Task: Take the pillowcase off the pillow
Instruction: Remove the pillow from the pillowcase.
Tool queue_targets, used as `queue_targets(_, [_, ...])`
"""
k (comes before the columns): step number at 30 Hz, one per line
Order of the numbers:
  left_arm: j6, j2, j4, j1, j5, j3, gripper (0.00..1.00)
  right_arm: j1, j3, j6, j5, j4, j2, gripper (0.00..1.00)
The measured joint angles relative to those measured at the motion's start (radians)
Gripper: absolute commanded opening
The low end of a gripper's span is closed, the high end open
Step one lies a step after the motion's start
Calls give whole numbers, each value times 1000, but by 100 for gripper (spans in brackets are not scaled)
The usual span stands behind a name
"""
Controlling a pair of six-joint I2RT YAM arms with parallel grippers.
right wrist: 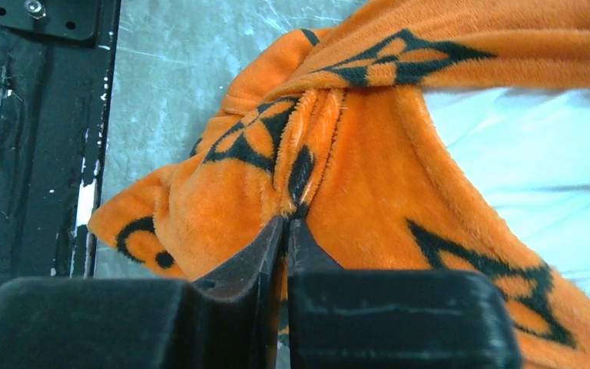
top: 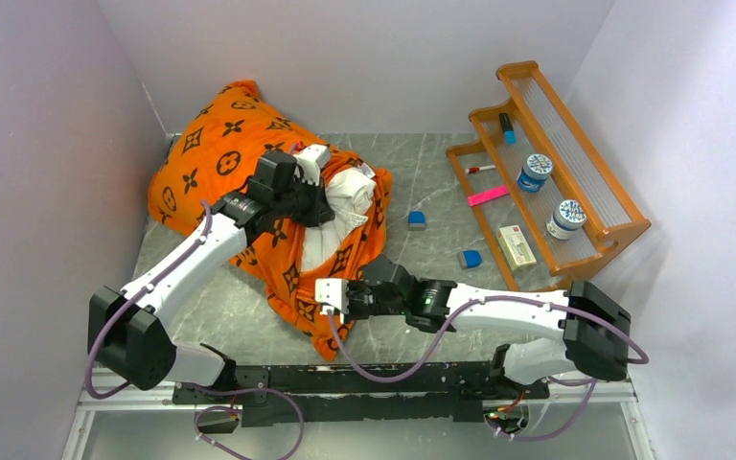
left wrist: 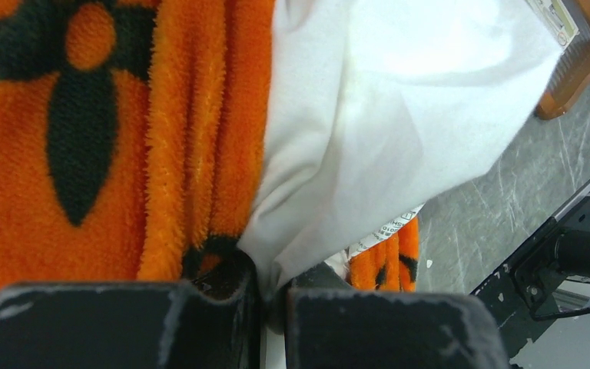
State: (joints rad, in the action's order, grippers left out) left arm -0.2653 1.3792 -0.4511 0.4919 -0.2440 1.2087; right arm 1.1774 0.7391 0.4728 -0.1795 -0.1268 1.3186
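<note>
The orange pillowcase (top: 225, 153) with dark brown motifs lies bunched at the back left of the table. Its open end is pulled toward the front, and the white pillow (top: 353, 195) bulges out of it. My left gripper (top: 329, 199) is at that opening, shut on a fold of the white pillow (left wrist: 399, 115) beside the orange pile (left wrist: 84, 154). My right gripper (top: 318, 305) is nearer the front edge. Its fingers (right wrist: 307, 250) are shut on a gathered fold of the pillowcase (right wrist: 369, 177), with the pillow (right wrist: 538, 169) showing white behind.
A wooden rack (top: 575, 163) stands at the back right, holding two round jars (top: 536, 172), a marker and a pink strip. Two small blue blocks (top: 417, 221) (top: 471, 258) lie on the grey tabletop, and a white box on the rack. Walls close in on three sides.
</note>
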Motion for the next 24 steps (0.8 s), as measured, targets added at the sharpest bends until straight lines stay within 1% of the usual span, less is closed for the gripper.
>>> queue_targets(3, [26, -10, 22, 2, -2, -11, 5, 5, 68, 48, 1, 73, 41, 18])
queue_targets(5, [42, -11, 34, 5, -2, -11, 5, 1, 138, 82, 0, 139, 82, 24])
queue_targets(9, [66, -11, 51, 16, 2, -11, 5, -27, 259, 137, -14, 264, 148, 40])
queue_targets(12, [81, -11, 65, 26, 13, -11, 5, -48, 309, 175, -37, 329, 161, 48])
queue_targets(15, [92, -11, 77, 31, 21, -11, 5, -68, 335, 210, -65, 363, 157, 52])
queue_targets(24, [100, -11, 92, 31, 24, -11, 5, -149, 411, 281, -122, 424, 141, 53])
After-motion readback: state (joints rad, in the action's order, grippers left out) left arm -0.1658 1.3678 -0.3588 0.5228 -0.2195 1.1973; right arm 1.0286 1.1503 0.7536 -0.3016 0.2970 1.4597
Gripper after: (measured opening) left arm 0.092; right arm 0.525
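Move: The white pillow bulging from the pillowcase mouth lies about 16 cm ahead of the right hand, 1 cm to its left and roughly level with it. The pillowcase corner is some 11 cm back from that hand and about 9 cm lower; the blue block is about 16 cm ahead, 18 cm right and 11 cm below. From the left hand, already gripping the white cloth, the pillow's bared middle is about 3 cm right and 7 cm down. The pinched pillowcase fold is let go as the right fingers open to about half; the hand slips a little left, then heads forward about 6 cm and up about 5 cm, over the case towards the bared white pillow and the left gripper, fingers tipping some 10 degrees further down. The white cloth stays pinched in the left hand, which eases up slightly and tilts its fingertips up a bit. ##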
